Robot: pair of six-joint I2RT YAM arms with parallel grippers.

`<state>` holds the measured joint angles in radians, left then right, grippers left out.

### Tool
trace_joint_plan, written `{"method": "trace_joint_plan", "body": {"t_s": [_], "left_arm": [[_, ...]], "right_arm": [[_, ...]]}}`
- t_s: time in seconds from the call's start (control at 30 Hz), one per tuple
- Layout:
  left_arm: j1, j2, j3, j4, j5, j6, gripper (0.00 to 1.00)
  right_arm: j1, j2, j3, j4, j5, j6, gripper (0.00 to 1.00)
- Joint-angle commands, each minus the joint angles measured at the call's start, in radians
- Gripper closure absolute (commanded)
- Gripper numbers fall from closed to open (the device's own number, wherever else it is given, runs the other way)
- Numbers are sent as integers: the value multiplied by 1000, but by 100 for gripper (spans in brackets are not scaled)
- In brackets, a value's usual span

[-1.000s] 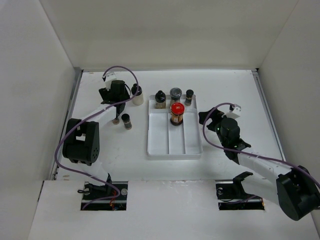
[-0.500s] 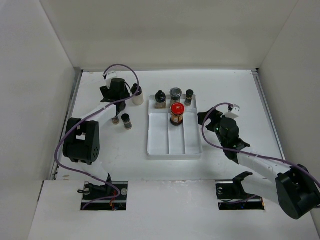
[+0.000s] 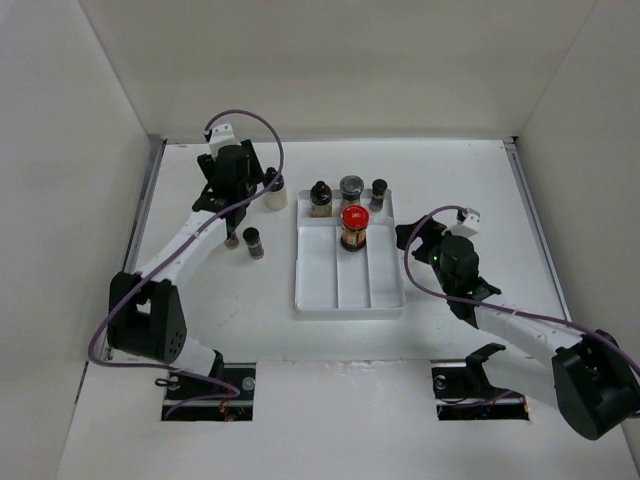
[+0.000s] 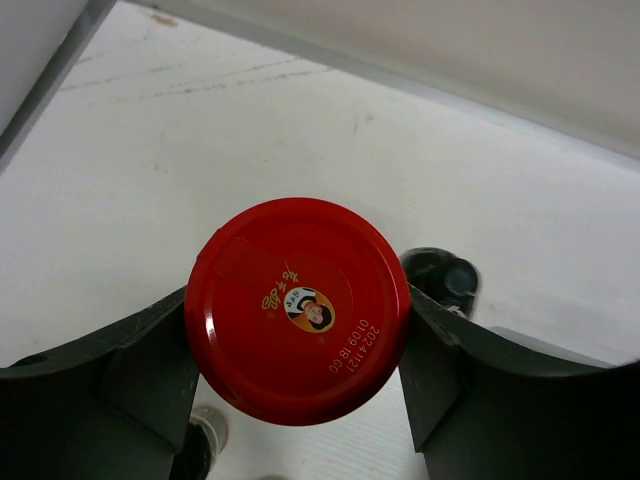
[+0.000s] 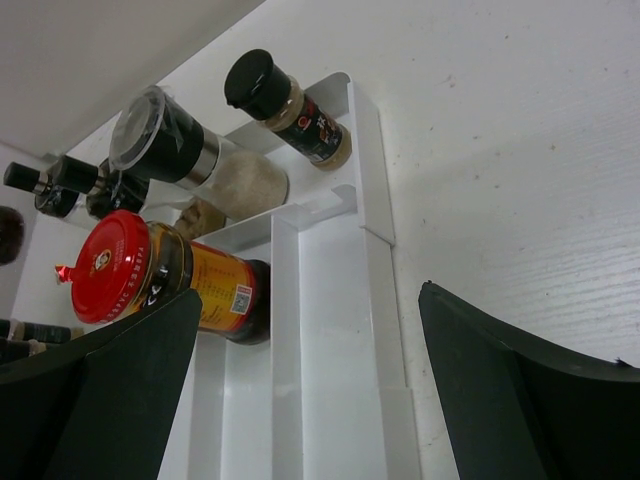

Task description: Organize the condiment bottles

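My left gripper (image 3: 237, 190) is at the back left of the table, shut on a red-capped condiment jar (image 4: 298, 308). Its fingers (image 4: 150, 370) press the cap from both sides, and in the top view the gripper hides the jar. A white bottle with a black cap (image 3: 273, 192) stands just to its right, and two small black-capped jars (image 3: 253, 241) stand just in front. The white tray (image 3: 350, 285) holds another red-capped amber jar (image 3: 354, 226), a grey-lidded one (image 3: 351, 188) and two black-capped jars (image 3: 320, 198). My right gripper (image 3: 408, 236) hangs open beside the tray's right edge.
White walls close the table in on the left, back and right. In the right wrist view, the tray's right compartment (image 5: 340, 330) lies between the open fingers, with the red-capped jar (image 5: 150, 275) to its left.
The left gripper has closed on the red-capped jar, and its arm has stretched out and shifted slightly toward the back. The right arm has barely moved.
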<state>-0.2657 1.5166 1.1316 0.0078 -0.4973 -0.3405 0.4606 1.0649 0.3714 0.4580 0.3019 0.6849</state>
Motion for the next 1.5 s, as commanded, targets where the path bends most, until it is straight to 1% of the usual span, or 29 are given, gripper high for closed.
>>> {"method": "trace_joint_plan", "body": {"t_s": [0.0,0.2,0.3,0.37,0.43,0.53,0.7,0.87,1.07,1.47], "left_arm": [[-72,-200,8,118,-32,20,61],[-247,-396,-108,26,-47,12,61],[-353,-449,-157,-14,-47,-11,61],[-430,-460,-187,-11,-50,-28,61],[-503,-447,-213,15,-56,-51,62],[-594,-389,-222,79,-60,-66,62],[-689,-257,-162,153,-41,-51,62],[-724,-159,-119,176,-40,-46,62],[-751,-95,-112,210,-24,-51,62],[-755,11,-118,261,23,-80,62]], "right_arm": [[11,-20,31,64,-9,-8,3],[11,-34,26,59,-7,-8,3],[11,-45,23,57,0,-8,3],[11,-45,23,56,0,-8,3],[11,-46,23,54,2,-8,3],[5,-46,21,51,3,-8,3],[0,-45,20,51,3,-8,3],[-6,-54,15,51,5,-8,3],[-7,-63,12,50,5,-7,3],[-15,-72,8,48,8,-4,3]]}}
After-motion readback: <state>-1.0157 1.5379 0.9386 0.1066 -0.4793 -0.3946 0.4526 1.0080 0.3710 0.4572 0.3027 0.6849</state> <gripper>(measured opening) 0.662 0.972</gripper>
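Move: My left hand already holds the second red-lidded jar in the air. Its place, the tray spot just behind the first red-lidded jar, lies some 18 cm back, 29 cm right and 16 cm below. That first jar is 10 cm back and 28 cm right; the white bottle is 4 cm ahead, 7 cm right; the nearer small bottle is 12 cm back, 2 cm right. From my idle right hand the spot is about 15 cm left and 4 cm back. Keeping my pinch under the red lid, I carry the jar right about 29 cm and back some 17 cm with my left hand, first arcing up roughly 9 cm, then sinking to well below where I began. On the way I swing the wrist about 40 degrees clockwise, and end lowering slowly over the tray's middle compartment, just behind the first jar. ##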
